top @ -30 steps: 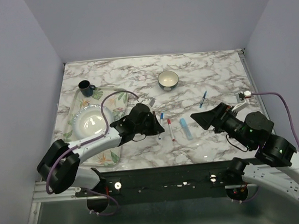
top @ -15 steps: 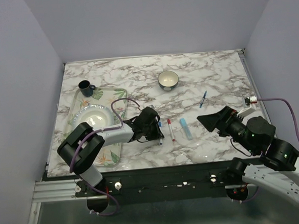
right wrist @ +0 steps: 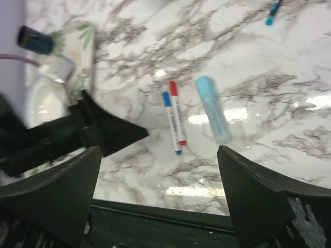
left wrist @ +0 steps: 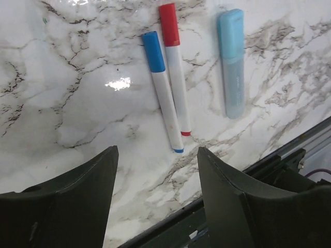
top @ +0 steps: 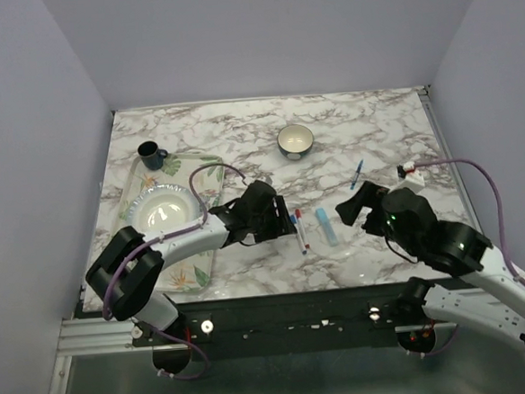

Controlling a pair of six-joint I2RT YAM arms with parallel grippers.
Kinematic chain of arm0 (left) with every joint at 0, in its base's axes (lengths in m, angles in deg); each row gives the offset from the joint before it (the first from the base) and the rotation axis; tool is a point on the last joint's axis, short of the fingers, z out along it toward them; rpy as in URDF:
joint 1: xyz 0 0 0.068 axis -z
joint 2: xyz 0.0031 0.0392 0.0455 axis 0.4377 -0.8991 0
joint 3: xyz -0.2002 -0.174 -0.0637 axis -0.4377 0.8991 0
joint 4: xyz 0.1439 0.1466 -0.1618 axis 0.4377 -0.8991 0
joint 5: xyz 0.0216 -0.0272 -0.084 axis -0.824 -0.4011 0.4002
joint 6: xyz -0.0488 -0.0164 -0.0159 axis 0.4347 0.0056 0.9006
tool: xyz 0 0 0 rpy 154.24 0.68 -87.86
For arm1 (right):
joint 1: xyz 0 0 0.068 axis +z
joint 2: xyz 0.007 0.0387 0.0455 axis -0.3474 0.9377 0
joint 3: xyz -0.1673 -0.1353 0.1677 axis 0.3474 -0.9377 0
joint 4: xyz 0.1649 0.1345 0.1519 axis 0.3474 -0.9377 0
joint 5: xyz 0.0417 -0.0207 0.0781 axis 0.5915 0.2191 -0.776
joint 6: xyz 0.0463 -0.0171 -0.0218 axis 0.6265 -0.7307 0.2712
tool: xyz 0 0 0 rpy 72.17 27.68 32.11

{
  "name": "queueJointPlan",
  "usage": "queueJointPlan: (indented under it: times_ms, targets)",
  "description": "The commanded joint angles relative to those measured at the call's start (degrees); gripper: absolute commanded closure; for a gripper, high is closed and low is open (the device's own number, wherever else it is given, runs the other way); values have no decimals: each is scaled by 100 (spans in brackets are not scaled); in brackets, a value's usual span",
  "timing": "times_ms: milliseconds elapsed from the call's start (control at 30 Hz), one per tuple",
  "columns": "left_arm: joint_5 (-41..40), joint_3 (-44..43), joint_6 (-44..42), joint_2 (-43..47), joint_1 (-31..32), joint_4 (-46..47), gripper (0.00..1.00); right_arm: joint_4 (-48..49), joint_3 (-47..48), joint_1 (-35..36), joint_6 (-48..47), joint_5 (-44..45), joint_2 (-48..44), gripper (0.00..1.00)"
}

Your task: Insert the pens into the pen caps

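Two white pens lie side by side on the marble table, one with a blue cap (left wrist: 153,51) and one with a red cap (left wrist: 169,23). The blue-capped pen (top: 292,226) and the red-capped pen (top: 300,230) sit just right of my left gripper (top: 282,224). That gripper (left wrist: 156,152) is open and empty, a little short of the pens' tail ends. A pale blue marker (left wrist: 231,62) lies to their right. My right gripper (right wrist: 158,155) is open and empty, hovering near the marker (right wrist: 212,109). A dark blue pen (top: 357,174) lies farther back.
A dark bowl (top: 295,141) stands at the back centre. On the left, a floral tray (top: 200,264) holds a white plate (top: 160,211) and a dark mug (top: 151,154). The table's front edge (left wrist: 258,165) runs close below the pens.
My left gripper has opened and let go of the blue-capped pen, which now lies beside the red-capped one. The right arm has come down and turned.
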Motion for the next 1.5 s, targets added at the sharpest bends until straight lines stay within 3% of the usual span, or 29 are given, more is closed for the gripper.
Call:
queueJointPlan:
  times_ms: [0, 67, 133, 167, 200, 367, 500, 633, 900, 1467]
  targets:
    - [-361, -272, -493, 919, 16, -334, 27, -632, 511, -198, -144, 668, 1303, 0]
    - [-623, -343, -905, 1322, 16, -431, 23, -519, 714, -418, -346, 536, 1716, 0]
    - [-974, -440, -1413, 1605, 16, -624, 4, -239, 749, -936, -513, 203, 2191, 2]
    - [-1098, -466, -1591, 1736, 24, -703, 1, -115, 741, -1146, -688, 45, 2314, 2]
    - [-1204, -518, -1775, 2016, 7, -826, 1, 25, 723, -1566, -777, -270, 2542, 5]
    - [-1564, -545, -3197, 2800, 7, -1011, 1, 659, 749, -2387, -1058, -511, 3360, 22]
    - [-2292, -484, -3631, 3372, -11, -1222, 1, 835, 986, -2826, -1190, -510, 4282, 47]
    - [-2751, -396, -3807, 3601, -11, -1319, 1, 1028, 1328, -3108, -1331, -660, 5258, 49]
    - [-2690, -177, -3869, 4136, -20, -1250, 1, 756, 2462, -3398, -1489, -1010, 7051, 56]
    - [-2971, -9, -3939, 4541, -19, -1047, 1, 414, 2797, -3610, -1489, -1284, 7598, 66]
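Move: The thin blue pen lies about 25 cm ahead of the right hand, 9 cm to its right and 22 cm below. At that same depth, the light blue marker is some 6 cm ahead and 2 cm to its left. The bowl stands about 36 cm ahead, 11 cm left and 20 cm lower. From the left hand, the thin blue pen is roughly 18 cm ahead, 24 cm right and 4 cm below. Down onto the thin blue pen's near end comes the right hand, sinking about 21 cm while reaching 20 cm forward and drifting right, fingers swinging to point steeply down and closing from wide to about a third open around that end; touch can't be made out. The empty left hand opens fully, rising some 21 cm and drawing left, away from the two capped markers, its fingers tipping up. ##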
